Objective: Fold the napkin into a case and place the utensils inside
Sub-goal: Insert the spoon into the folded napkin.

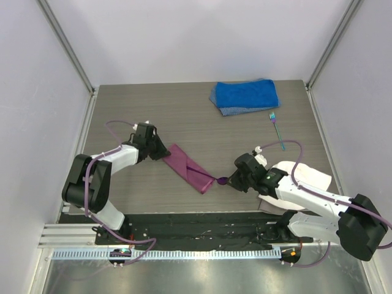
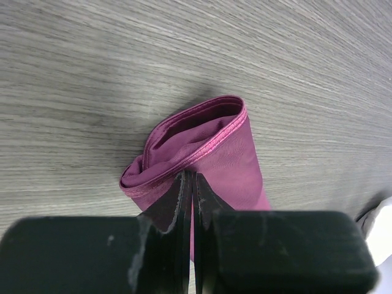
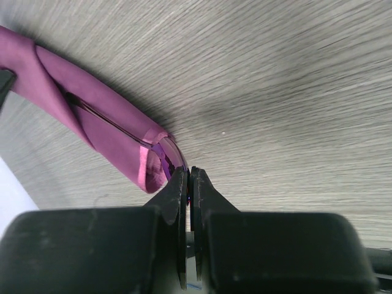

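Observation:
The magenta napkin [image 1: 187, 166] lies as a narrow folded strip, the case, slanting across the table's middle. My left gripper [image 1: 164, 153] is shut on its upper-left end; the left wrist view shows the cloth's open mouth [image 2: 214, 147] just past the closed fingertips [image 2: 191, 177]. The spoon's purple bowl [image 1: 222, 180] sticks out of the strip's lower-right end. My right gripper [image 1: 229, 179] is shut on the bowl's edge [image 3: 168, 156]. Its thin dark handle [image 3: 104, 116] runs along the strip and slips under a fold. The teal fork [image 1: 277, 128] lies alone at the back right.
A thick blue towel [image 1: 245, 96] sits folded at the back, right of centre. A white cloth [image 1: 312, 177] lies under my right arm near the right wall. White walls enclose the table on three sides.

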Controlling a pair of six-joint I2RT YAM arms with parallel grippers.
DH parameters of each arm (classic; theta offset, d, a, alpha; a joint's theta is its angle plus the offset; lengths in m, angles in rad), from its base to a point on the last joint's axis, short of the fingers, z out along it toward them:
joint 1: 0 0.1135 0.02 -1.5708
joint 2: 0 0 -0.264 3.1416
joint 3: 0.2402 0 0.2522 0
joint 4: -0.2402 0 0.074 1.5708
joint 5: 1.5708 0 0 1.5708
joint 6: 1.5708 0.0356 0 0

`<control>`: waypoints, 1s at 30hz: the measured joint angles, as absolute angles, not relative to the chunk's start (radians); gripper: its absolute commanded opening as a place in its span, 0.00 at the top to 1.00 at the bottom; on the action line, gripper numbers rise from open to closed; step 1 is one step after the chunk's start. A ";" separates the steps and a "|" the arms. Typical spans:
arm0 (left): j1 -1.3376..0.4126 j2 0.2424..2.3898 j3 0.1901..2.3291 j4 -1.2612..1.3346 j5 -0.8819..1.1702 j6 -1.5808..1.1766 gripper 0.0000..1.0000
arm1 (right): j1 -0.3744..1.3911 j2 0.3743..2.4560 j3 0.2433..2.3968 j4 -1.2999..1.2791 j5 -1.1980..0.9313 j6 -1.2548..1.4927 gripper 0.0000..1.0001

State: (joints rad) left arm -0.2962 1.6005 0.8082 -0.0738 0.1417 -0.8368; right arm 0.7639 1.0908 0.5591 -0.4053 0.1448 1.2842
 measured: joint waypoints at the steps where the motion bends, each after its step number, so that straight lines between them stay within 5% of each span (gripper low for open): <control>1: -0.294 1.601 0.801 -0.064 0.143 -0.839 0.95 | 0.769 1.092 0.559 -0.400 0.150 1.296 0.99; 30: -0.286 1.602 0.736 0.012 0.181 -0.859 0.96 | 0.865 1.274 0.609 -0.210 0.210 1.530 0.98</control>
State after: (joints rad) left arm -0.2855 1.6020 0.7361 0.0124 0.1810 -0.8589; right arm 0.8646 1.2736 0.6090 -0.2104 0.2096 1.5303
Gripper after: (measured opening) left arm 0.048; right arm 0.053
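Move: My right hand holds the purple spoon by its bowl, handle already lying into the folded napkin; the napkin's middle is about 14 cm left, 4 cm ahead and 4 cm below. The white cloth lies some 23 cm to my right and 2 cm back, the fork about 17 cm right and 17 cm ahead. My left hand is at the napkin's far-left end, whose middle lies about 7 cm right, 4 cm back and 2 cm below. I push the spoon on, handle first, under the napkin's diagonal overlap: my right hand goes about 5 cm left and a couple forward, nearly level, turning slightly clockwise with its left side rising, around 10 degrees in all, fingers still gripping the bowl. My left hand keeps its shut fingertips on the far hem and sinks about 1 cm, easing back slightly. ##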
